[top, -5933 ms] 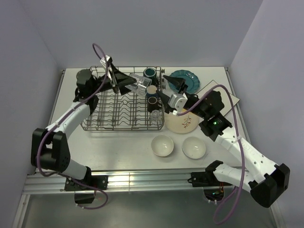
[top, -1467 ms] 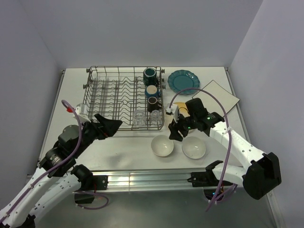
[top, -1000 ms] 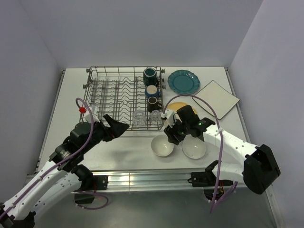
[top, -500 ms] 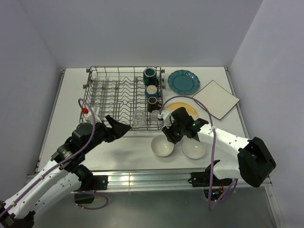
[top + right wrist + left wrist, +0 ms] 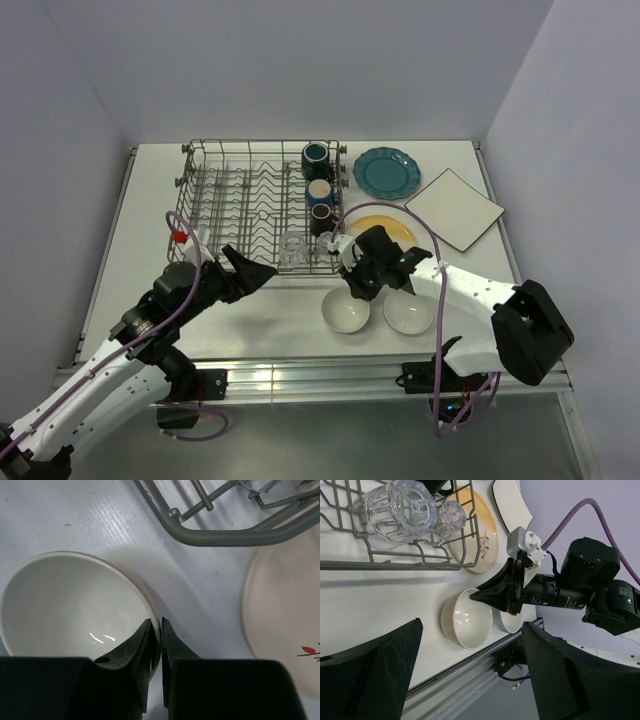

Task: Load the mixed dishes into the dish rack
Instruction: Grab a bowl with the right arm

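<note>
My right gripper is shut on the right rim of the left white bowl, one finger inside and one outside. The bowl sits on the table beside a second white bowl. The dish rack holds three dark mugs and clear glasses. The yellow-cream plate lies partly under the right arm. The teal plate and the white square plate lie behind it. My left gripper hangs open and empty by the rack's front edge.
The rack's front right corner wire runs close above the held bowl. The table's front rail is just below the bowls. Walls close the table on the left, back and right.
The right gripper came down and toward the table's front onto the left bowl and closed on its rim. The left arm has come down to the rack's front edge and stayed open.
</note>
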You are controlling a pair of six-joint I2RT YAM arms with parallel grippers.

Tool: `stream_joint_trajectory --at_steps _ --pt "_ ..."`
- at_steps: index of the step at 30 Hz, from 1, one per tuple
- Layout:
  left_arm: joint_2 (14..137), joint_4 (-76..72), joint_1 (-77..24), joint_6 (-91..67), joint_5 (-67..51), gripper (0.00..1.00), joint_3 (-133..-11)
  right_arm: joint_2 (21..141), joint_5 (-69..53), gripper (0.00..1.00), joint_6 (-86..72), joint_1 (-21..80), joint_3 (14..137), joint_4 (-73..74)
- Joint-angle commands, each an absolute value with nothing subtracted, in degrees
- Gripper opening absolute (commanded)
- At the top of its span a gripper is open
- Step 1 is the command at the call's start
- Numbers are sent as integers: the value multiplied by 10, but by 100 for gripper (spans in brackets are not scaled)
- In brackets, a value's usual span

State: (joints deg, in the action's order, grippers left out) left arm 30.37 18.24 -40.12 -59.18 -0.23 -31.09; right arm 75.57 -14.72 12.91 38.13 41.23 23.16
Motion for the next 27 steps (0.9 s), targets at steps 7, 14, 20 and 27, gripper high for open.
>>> stream_joint_trajectory --at_steps 7,14,20,27 --pt "313 150 -404 -588 -35 88 -316 681 -232 0 191 386 424 266" --pt "310 152 -404 -583 -56 88 -340 635 -326 0 257 385 485 330" --pt "316 162 -405 -578 -59 88 -366 626 -386 0 263 386 533 364" --pt "333 160 -405 -573 -63 88 -393 641 -423 0 186 385 601 360"
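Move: The right hand already pinches the bowl by its far rim, the bowl's middle about 5 cm back, 3 left and 3 below. From that hand the dish rack's middle lies some 20 cm ahead and 24 left, the yellow plate about 10 ahead and 4 right, the other bowl 5 back and 12 right. From the left hand, the rack's middle is roughly 22 cm ahead, 6 left and 18 below; the held bowl 3 back, 16 right. Still pinching the bowl's rim, the right hand lifts about 13 cm, slightly back and left, turning counter-clockwise. ##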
